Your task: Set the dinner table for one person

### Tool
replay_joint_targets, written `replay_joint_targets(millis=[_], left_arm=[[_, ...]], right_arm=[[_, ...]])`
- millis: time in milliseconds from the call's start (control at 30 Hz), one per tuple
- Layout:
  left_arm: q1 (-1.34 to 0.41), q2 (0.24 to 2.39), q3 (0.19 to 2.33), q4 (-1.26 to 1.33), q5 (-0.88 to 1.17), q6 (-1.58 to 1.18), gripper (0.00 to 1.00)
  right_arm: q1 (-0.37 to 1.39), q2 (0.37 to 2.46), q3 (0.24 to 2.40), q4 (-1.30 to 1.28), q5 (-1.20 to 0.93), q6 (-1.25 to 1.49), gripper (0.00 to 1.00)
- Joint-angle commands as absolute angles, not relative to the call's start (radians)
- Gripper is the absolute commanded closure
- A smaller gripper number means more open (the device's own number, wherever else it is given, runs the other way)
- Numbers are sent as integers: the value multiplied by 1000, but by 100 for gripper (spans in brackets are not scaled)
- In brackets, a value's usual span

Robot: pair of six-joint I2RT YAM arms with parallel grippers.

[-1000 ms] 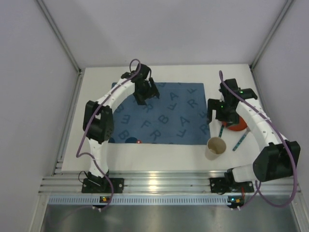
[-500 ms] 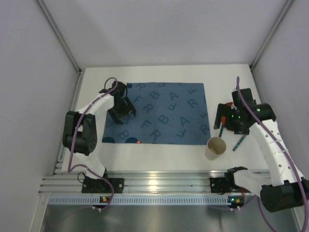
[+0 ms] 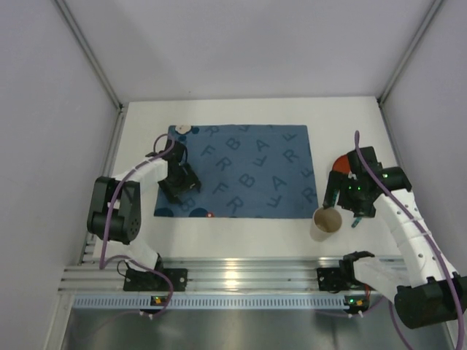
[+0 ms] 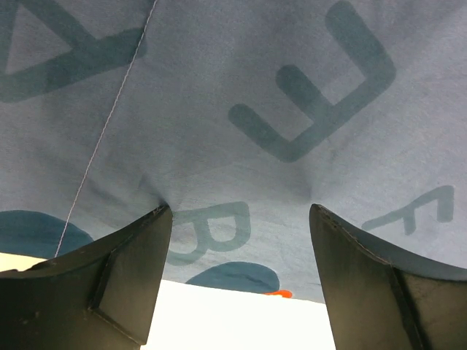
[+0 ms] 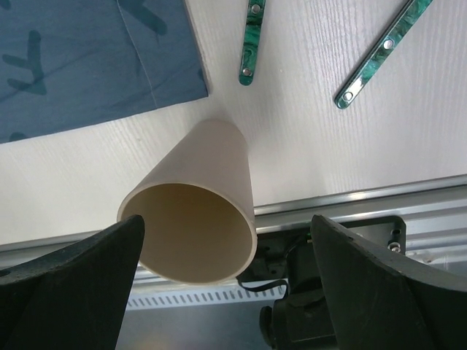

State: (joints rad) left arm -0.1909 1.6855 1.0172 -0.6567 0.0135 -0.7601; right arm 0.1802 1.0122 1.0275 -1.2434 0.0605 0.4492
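The white dinner table [image 3: 241, 235] carries a blue letter-printed placemat [image 3: 244, 171]. My left gripper [image 3: 177, 184] is low over the mat's near-left part, open and empty. In the left wrist view it [image 4: 241, 219] frames a printed B, and its left fingertip [image 4: 149, 233] touches the cloth where it wrinkles. A beige paper cup [image 3: 326, 222] stands upright off the mat's near-right corner. My right gripper [image 3: 343, 195] hovers open just behind and above it. The cup [image 5: 197, 211] shows between the wide fingers in the right wrist view, with a gap on the right side.
Two green-handled utensils [image 5: 250, 40] [image 5: 379, 51] lie right of the mat. A red dish [image 3: 340, 163] shows behind the right arm. A ribbed aluminium rail [image 3: 233, 277] runs along the near edge. Blue discs [image 3: 188, 212] and an orange spot [image 3: 210, 214] mark the mat's near edge.
My left gripper has drawn back from the mat's far middle to its near-left part. The right gripper has come off the red dish toward the cup, uncovering only the dish's left part.
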Motion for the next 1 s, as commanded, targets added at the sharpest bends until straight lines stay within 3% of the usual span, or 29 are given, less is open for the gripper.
replay_joint_targets(millis=[0, 433, 733, 833, 900, 967], left_arm=[[-192, 1655, 959, -607, 17, -772, 19], [-210, 1591, 920, -629, 41, -818, 19], [-212, 1540, 919, -649, 40, -833, 19], [-212, 1539, 939, -666, 34, -830, 19], [-212, 1539, 962, -678, 29, -828, 19], [-212, 1539, 991, -687, 29, -827, 19]], right_arm=[[172, 991, 1028, -1235, 74, 466, 4], [172, 1005, 1005, -1204, 52, 468, 6], [173, 974, 963, -1193, 46, 499, 17], [172, 968, 950, -1190, 45, 502, 40], [172, 968, 933, -1186, 40, 503, 49], [172, 974, 905, -1171, 23, 503, 50]])
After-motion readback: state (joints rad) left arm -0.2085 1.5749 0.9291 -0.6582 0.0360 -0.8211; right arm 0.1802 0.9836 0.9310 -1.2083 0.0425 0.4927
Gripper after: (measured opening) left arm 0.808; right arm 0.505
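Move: Just to the left of the open right hand stands the cup, its middle about 4 cm left, 2 cm back and 8 cm below. The cloth's near right corner lies some 5 cm ahead and 6 cm left of that hand, the left green handle 12 cm straight ahead, the spoon 10 cm ahead and 12 cm right, all about 15 cm below. From the left hand, the cup is roughly 44 cm right, 15 cm back, slightly higher. Sinking about 2 cm and easing 1 cm back, the right hand brings its fingers astride the cup's right-hand rim, one inside and one outside, and closes them from wide open to about half, with a gap still left around the wall. The left hand, still open, draws back some 2 cm over the cloth and rises about 1 cm. ##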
